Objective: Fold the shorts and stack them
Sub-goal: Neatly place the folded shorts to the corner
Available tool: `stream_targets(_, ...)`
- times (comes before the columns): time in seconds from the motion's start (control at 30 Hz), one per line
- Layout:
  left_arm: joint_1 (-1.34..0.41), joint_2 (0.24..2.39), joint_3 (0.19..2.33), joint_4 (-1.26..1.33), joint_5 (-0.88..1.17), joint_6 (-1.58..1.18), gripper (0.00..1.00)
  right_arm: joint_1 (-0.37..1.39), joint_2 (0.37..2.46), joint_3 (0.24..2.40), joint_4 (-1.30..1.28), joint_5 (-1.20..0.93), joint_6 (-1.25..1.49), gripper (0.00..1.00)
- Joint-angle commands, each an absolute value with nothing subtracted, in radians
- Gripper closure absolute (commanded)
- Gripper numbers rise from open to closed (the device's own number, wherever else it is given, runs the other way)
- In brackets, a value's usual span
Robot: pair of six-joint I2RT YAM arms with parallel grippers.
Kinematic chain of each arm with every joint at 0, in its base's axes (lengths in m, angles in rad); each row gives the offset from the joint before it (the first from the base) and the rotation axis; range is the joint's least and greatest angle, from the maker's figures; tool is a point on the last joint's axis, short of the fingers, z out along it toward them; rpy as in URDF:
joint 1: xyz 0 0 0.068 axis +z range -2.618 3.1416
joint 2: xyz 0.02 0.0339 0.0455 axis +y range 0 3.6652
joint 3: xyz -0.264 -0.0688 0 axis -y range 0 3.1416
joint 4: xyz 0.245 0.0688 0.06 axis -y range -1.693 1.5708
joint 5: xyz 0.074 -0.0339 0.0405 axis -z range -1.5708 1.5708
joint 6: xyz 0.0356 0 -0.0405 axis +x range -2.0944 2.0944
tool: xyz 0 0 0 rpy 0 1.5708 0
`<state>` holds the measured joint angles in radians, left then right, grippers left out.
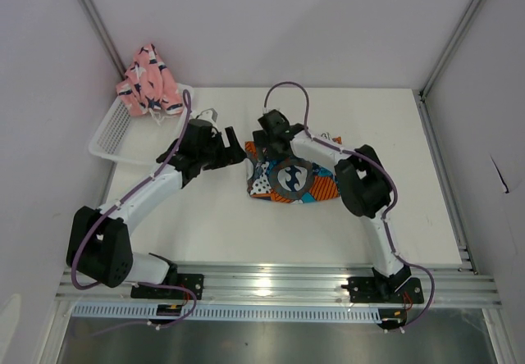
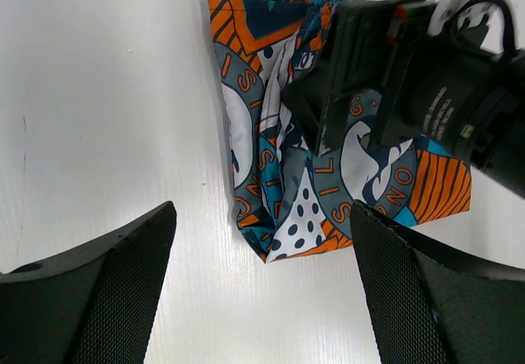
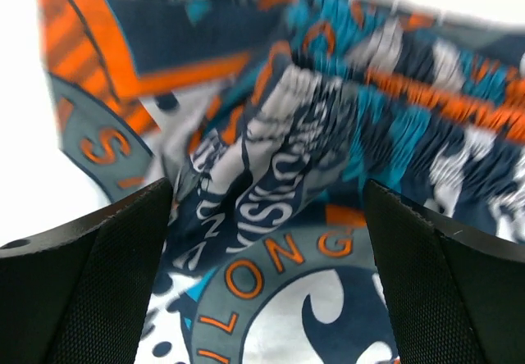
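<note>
The printed shorts (image 1: pixel 294 180) lie folded in a compact bundle at the table's middle, blue, orange, white and grey with round logos. My right gripper (image 1: pixel 264 151) hovers over their left half, open; a raised fold of the print (image 3: pixel 279 159) runs between its fingers (image 3: pixel 107 274), which close on nothing. My left gripper (image 1: pixel 239 154) stands just left of the bundle, open and empty, with bare table between its fingers (image 2: pixel 123 290) and the shorts' corner (image 2: pixel 287 241) just ahead. The pink shorts (image 1: pixel 150 81) with navy-and-white shapes sit bunched in the basket at the back left.
A white mesh basket (image 1: pixel 115 134) stands at the table's back left corner. In the left wrist view the right gripper's black body (image 2: pixel 369 61) hangs over the printed shorts. Grey walls and metal frame posts enclose the table.
</note>
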<state>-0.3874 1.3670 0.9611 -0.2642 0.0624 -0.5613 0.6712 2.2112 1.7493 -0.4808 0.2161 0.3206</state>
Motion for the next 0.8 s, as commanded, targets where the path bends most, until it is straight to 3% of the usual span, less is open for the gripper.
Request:
stream_targets(0.0,-0.382,1.348,0.959,-0.252,0.052,-0.569,0.12,0.69,2.244,1.779,-0.61,0.282,0.333,0.01)
stream_targets(0.23,-0.382,1.336,0.95,-0.258,0.055,-0.565,0.12,0.678,2.201,1.662,-0.673,0.331,0.316,0.01)
stream_targets(0.6,-0.383,1.338,0.916,-0.216,0.103,-0.569,0.12,0.523,1.823,1.097,-0.561,0.293,0.343,0.0)
stream_targets(0.77,-0.405,1.357,0.903,-0.177,0.129,-0.583,0.11,0.448,1.657,0.954,-0.577,0.278,0.419,0.0)
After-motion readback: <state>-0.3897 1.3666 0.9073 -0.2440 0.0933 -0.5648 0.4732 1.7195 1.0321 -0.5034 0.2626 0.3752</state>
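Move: The folded shorts lie under my open right hand. Their middle is about 7 cm to the right and 4 cm back from it, some 3 cm below, so I stand over their left part. My left gripper hangs about 9 cm to the left of my right hand, 8 cm nearer me and 10 cm higher. From my left hand the shorts' middle is some 16 cm to the right, 4 cm ahead and 12 cm below. With my right fingers kept wide open, I first sink about 2 cm to press the tips down on the shorts, easing slightly back and right. Then, staying low, I speed up and drag them right and back across the bare table, nearly 20 cm right and 12 cm back in all, the wrist turning some 15 degrees clockwise. ##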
